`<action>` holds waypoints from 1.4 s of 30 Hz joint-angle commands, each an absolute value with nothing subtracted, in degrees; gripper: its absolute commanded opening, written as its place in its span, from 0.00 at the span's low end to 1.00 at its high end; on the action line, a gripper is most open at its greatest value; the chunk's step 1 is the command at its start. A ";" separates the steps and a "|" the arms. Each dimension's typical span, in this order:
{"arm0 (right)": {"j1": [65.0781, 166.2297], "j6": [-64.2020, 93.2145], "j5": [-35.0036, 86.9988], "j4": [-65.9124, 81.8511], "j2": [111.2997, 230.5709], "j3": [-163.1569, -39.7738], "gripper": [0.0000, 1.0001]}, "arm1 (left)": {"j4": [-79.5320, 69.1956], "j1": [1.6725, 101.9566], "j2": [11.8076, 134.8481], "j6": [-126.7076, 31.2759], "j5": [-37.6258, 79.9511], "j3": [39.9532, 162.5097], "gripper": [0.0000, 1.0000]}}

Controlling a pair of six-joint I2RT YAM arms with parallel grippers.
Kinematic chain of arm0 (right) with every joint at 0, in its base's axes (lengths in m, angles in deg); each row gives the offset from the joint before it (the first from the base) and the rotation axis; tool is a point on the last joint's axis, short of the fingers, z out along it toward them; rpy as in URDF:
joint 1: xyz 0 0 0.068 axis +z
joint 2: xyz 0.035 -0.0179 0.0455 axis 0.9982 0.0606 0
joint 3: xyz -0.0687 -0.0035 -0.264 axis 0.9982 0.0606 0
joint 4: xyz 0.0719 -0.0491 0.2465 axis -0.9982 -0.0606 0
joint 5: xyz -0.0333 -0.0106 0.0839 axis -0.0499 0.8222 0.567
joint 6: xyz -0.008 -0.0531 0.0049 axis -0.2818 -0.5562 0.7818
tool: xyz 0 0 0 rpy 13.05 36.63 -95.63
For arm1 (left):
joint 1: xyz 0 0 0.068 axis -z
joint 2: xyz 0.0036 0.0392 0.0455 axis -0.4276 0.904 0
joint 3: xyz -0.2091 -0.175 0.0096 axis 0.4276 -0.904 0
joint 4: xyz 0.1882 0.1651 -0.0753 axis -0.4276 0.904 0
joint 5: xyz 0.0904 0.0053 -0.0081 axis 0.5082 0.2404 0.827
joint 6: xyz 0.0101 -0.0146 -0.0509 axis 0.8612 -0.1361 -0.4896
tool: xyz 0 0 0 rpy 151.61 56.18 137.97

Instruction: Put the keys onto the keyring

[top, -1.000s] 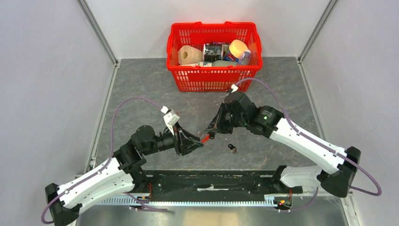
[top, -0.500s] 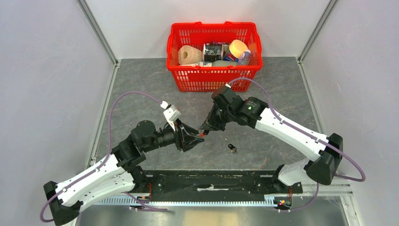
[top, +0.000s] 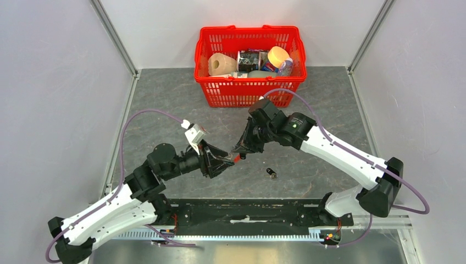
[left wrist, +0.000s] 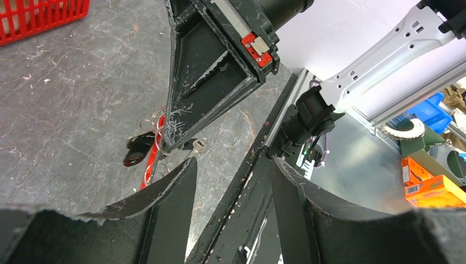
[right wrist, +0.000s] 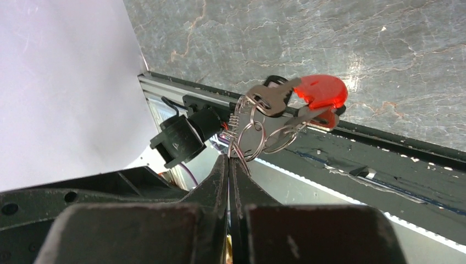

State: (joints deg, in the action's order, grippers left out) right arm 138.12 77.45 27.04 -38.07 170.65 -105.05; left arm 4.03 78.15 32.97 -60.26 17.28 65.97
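Observation:
The keyring (right wrist: 275, 118), a bunch of silvery rings with a metal key and a red tag, hangs from my right gripper (right wrist: 229, 158), which is shut on one of its rings. From above, the right gripper (top: 240, 153) holds it well above the table, red strap (top: 237, 160) showing. In the left wrist view the bunch (left wrist: 151, 159) dangles below the right fingers (left wrist: 181, 129). My left gripper (top: 222, 161) stands open right beside it, holding nothing (left wrist: 233, 162). The keys, one tiny dark piece (top: 271, 173), lie on the table to the right of both grippers.
A red basket (top: 250, 88) full of groceries stands at the back centre. A black rail (top: 247, 212) runs along the near table edge between the arm bases. Grey walls close in the left and right sides.
My left gripper has opened wider and drawn back a little to the left. The right gripper, still holding the keyring, has shifted slightly left and away from the rail.

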 commanded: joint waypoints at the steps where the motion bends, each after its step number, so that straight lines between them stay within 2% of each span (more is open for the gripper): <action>1: 138.20 70.10 31.98 -36.96 168.24 -108.62 0.00 | 3.20 78.31 31.49 -59.11 16.26 66.81 0.59; 22: 138.26 32.47 48.42 -45.11 162.84 -111.52 0.00 | 2.90 78.31 25.71 -63.23 6.46 66.60 0.59; 32: 140.33 18.99 54.15 -46.46 157.24 -112.78 0.00 | 0.86 78.31 25.60 -64.58 3.44 65.39 0.60; 42: 143.86 9.85 56.50 -49.17 158.25 -115.05 0.00 | -6.94 78.26 27.13 -67.03 -1.25 63.58 0.60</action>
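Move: The keyring, pinched by its wire rings in my right fingers, hangs about 5 cm to the right of my left hand, 4 cm ahead and some 6 cm lower. From my right hand, the open left fingers are about 5 cm back, 4 cm left and 3 cm higher. The black-tagged key lies on the table, roughly level fore-and-aft with my right hand, 13 cm to its right and some 22 cm below. Keeping the rings pinched, I carry the keyring back about 11 cm with my right hand, up about 9 and somewhat right, rolling that wrist some 65 degrees counter-clockwise so the fingers slope less steeply, still pointing left. My open left hand draws back about 5 cm and rises 3, swinging its fingers some 15 degrees clockwise until they point at the keyring. ##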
